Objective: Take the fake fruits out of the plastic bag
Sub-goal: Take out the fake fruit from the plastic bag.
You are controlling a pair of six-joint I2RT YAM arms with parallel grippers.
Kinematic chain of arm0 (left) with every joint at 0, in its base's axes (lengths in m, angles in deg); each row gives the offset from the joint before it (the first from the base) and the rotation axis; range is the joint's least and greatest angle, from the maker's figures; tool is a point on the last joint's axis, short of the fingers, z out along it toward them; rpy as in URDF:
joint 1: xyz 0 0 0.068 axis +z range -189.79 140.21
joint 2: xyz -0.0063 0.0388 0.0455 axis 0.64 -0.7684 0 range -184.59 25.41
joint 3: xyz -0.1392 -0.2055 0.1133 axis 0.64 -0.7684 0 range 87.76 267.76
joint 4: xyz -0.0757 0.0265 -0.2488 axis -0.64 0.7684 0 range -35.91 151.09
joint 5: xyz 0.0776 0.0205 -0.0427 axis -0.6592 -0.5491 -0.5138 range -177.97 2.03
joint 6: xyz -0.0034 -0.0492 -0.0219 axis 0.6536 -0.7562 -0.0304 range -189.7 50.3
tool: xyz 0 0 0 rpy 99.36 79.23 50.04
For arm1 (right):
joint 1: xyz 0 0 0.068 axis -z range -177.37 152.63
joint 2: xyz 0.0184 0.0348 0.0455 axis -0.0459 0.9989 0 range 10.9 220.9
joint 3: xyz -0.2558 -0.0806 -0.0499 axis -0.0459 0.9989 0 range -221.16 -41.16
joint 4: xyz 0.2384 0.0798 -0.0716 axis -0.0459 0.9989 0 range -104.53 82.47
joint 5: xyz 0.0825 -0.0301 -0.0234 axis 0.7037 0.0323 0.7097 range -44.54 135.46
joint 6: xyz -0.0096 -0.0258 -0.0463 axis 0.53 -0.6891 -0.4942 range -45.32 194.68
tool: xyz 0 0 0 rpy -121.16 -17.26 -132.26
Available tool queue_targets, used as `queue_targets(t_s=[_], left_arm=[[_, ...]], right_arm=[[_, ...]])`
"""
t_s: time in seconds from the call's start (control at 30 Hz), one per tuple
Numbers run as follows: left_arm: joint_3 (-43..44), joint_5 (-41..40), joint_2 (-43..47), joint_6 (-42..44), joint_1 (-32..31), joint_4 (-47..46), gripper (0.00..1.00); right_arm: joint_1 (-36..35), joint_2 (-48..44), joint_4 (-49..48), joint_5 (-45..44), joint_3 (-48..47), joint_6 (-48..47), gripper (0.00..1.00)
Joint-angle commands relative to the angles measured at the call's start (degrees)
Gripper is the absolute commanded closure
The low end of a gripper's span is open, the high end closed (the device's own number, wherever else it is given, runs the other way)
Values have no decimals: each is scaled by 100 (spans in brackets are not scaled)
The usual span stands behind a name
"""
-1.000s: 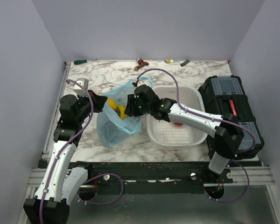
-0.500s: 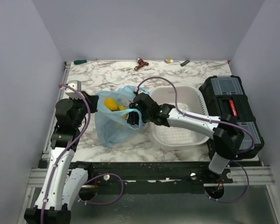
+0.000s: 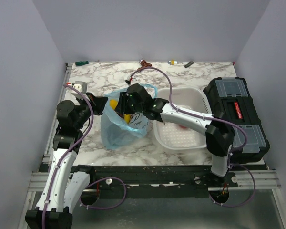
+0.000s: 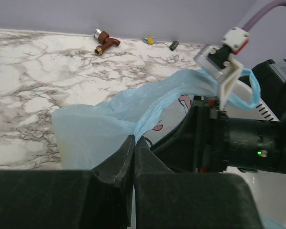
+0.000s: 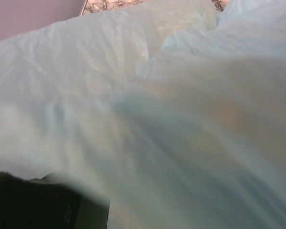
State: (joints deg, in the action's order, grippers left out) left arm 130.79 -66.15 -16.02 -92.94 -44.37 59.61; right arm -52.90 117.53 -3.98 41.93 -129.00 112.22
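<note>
The light-blue plastic bag [image 3: 118,134] stands on the marble table with its mouth facing up. My left gripper [image 4: 134,139] is shut on the bag's [image 4: 93,129] left rim and holds it raised; the overhead camera shows this gripper [image 3: 101,103] at the bag's left edge. My right gripper [image 3: 127,106] reaches down into the mouth from the right. Its wrist view shows only blurred bag film [image 5: 171,119] and one dark finger [image 5: 33,205], so its jaws are hidden. Two yellow fruit patches [image 3: 113,104] [image 3: 127,118] show inside the bag beside the right gripper.
A white perforated basket [image 3: 193,140] with a red fruit [image 3: 181,126] sits right of the bag. A black toolbox [image 3: 236,114] stands at the far right. A brown fitting [image 4: 105,42], a green-handled tool [image 3: 82,62] and small bits lie along the back edge.
My right gripper has moved left and up from the bag's right side to over its open mouth. The bag has stood up taller. My left gripper has kept its hold on the rim.
</note>
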Motion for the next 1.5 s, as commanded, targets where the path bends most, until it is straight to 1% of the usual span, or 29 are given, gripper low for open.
queue_targets(t_s=[0.0, 0.1, 0.2, 0.27, 0.37, 0.5, 0.77, 0.93, 1.1, 1.23, 1.3, 1.4, 1.47], left_arm=[[-75, 700, -23, -201, 17, -514, 100], [-57, 719, -57, -206, 18, -499, 100], [-66, 754, -70, -223, 18, -518, 100], [-79, 839, -94, -268, 18, -523, 100], [-66, 912, -154, -310, 12, -526, 100], [-75, 939, -167, -338, 10, -526, 100], [-40, 1166, -362, -478, -8, -660, 100], [-35, 1202, -450, -523, -8, -657, 100], [-35, 1228, -528, -532, -10, -649, 100], [-10, 1137, -541, -523, -17, -569, 100], [107, 851, -562, -509, -65, -134, 100], [486, -63, -571, -650, -106, 1210, 100], [595, -532, -467, -799, -105, 1890, 100]], right_arm=[[3, 661, -152, -270, -479, -203, 56], [7, 941, -208, -387, -574, -152, 55], [5, 1069, -455, -424, -398, 5, 53], [2, 1149, -597, -508, -250, 135, 48], [7, 1281, -606, -595, -128, 370, 36], [7, 1429, -434, -749, -44, 615, 25], [2, 1778, -326, -777, 56, 757, 12], [5, 2155, -624, -622, -75, 659, 11], [7, 2669, -118, -912, -554, 772, 12], [-10, 2742, -94, -1009, -461, 645, 11], [-27, 2670, -68, -1054, -364, 575, 10], [-81, 2424, 184, -1409, -167, 570, 10], [-94, 2154, 204, -1497, 30, 525, 9]])
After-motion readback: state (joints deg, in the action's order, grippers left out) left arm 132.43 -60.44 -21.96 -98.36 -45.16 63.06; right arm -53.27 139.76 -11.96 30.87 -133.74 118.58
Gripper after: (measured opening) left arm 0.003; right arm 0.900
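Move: The right hand is already inside the bag's mouth. The yellow fruit in front of it lies about 5 cm ahead, 3 cm left and some 13 cm below; a second yellow fruit is roughly 1 cm back, 3 cm right and 12 cm down. The white bin's middle is level with this hand, about 29 cm to its right and 14 cm lower. From the left hand, the first fruit is some 6 cm ahead, 4 cm right and 23 cm below. Still pinching the bag's rim shut between its fingers, the left hand eases 2 to 3 cm right and finally sinks slightly. The right gripper dives about 15 cm into the bag towards the yellow fruits, opening from half to nearly fully wide; partway it stops sinking and reaches forward and left, then drops again, drawing back slightly, while turning some 10 degrees clockwise. ##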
